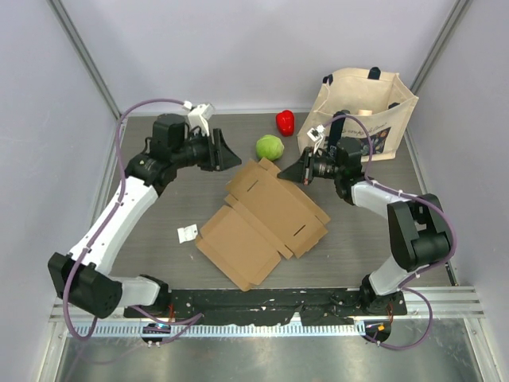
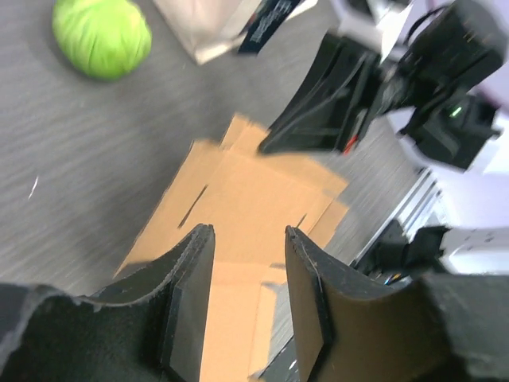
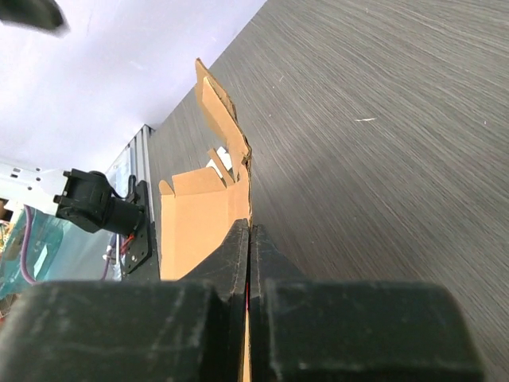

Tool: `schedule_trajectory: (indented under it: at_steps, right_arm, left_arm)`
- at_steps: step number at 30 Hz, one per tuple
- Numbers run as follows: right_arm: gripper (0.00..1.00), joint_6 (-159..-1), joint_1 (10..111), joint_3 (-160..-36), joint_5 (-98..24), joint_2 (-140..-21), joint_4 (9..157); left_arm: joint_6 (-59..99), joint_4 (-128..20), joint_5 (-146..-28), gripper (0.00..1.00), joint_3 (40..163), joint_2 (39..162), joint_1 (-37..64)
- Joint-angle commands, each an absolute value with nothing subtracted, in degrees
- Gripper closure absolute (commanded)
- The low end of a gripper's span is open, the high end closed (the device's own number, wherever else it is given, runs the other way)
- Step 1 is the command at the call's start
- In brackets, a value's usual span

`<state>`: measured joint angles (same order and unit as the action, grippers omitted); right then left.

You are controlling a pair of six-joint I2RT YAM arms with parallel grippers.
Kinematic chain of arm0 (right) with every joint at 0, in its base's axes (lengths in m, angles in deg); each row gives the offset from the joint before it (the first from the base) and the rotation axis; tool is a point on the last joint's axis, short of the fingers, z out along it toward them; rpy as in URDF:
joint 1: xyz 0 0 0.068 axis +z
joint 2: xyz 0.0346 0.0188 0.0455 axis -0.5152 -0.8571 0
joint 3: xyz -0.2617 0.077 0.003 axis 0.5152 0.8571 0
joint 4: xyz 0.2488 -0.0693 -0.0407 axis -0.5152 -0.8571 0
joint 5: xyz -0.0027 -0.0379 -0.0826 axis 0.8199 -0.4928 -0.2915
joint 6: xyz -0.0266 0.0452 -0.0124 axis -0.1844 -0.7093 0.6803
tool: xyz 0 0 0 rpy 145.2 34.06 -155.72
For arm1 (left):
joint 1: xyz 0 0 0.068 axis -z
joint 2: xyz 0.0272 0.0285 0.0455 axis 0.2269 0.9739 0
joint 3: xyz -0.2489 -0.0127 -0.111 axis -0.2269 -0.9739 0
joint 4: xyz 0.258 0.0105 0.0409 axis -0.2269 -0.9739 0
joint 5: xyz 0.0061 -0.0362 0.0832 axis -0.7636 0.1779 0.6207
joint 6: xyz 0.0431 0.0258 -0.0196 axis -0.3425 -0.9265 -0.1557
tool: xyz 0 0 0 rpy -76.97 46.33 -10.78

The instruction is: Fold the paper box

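The paper box [image 1: 262, 223] is unfolded and partly raised in the middle of the table, a brown cardboard sheet with creased flaps and slots. My right gripper [image 1: 292, 172] is at its far right edge. In the right wrist view its jaws [image 3: 250, 228] are pressed together on the thin edge of a raised flap of the box [image 3: 199, 219]. My left gripper [image 1: 232, 153] hovers just beyond the far left corner, open, with nothing between its fingers [image 2: 195, 255]. Through the gap, the left wrist view shows the box [image 2: 238, 195] below.
A green ball [image 1: 270, 146] and a red pepper [image 1: 285, 122] sit behind the box. A beige tote bag [image 1: 362, 107] stands at the back right, close behind the right arm. A small white paper scrap [image 1: 188, 232] lies left of the box.
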<state>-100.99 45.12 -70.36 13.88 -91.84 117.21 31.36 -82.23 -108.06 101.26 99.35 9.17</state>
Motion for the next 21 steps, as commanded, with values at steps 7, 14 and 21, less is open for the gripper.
schedule_trajectory:
  at_steps: [7, 14, 21]
  right_arm:
    - [0.99, -92.95, 46.92, -73.46, 10.36, -86.9, 108.09]
    - [0.99, -92.42, 47.0, -73.28, 9.74, -85.84, 107.47]
    - [0.99, -92.51, 47.0, -73.19, 9.74, -85.22, 107.55]
  left_arm:
    - [35.47, -95.33, -84.11, 0.73, 127.08, 116.68, 21.25]
    - [35.65, -103.5, -63.09, 1.0, 137.98, 125.74, 26.87]
    - [35.74, -104.66, -61.67, 1.0, 139.84, 129.88, 28.98]
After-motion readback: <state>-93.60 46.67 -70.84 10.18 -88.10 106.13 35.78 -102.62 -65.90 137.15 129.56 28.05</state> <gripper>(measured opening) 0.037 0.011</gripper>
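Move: The carton's top flap lies about 6 cm ahead of the left hand, 8 cm to its right and 5 cm lower. From the right gripper, already pinching the carton's edge, that flap is some 3 cm ahead, 4 cm left and 4 cm higher. The green cabbage stands on the table about 16 cm ahead of the left hand, 11 cm to its right and 23 cm below. Left hand arcs up, then down about 7 cm forward and right, fingers shutting at the flap; right keeps pinching. ##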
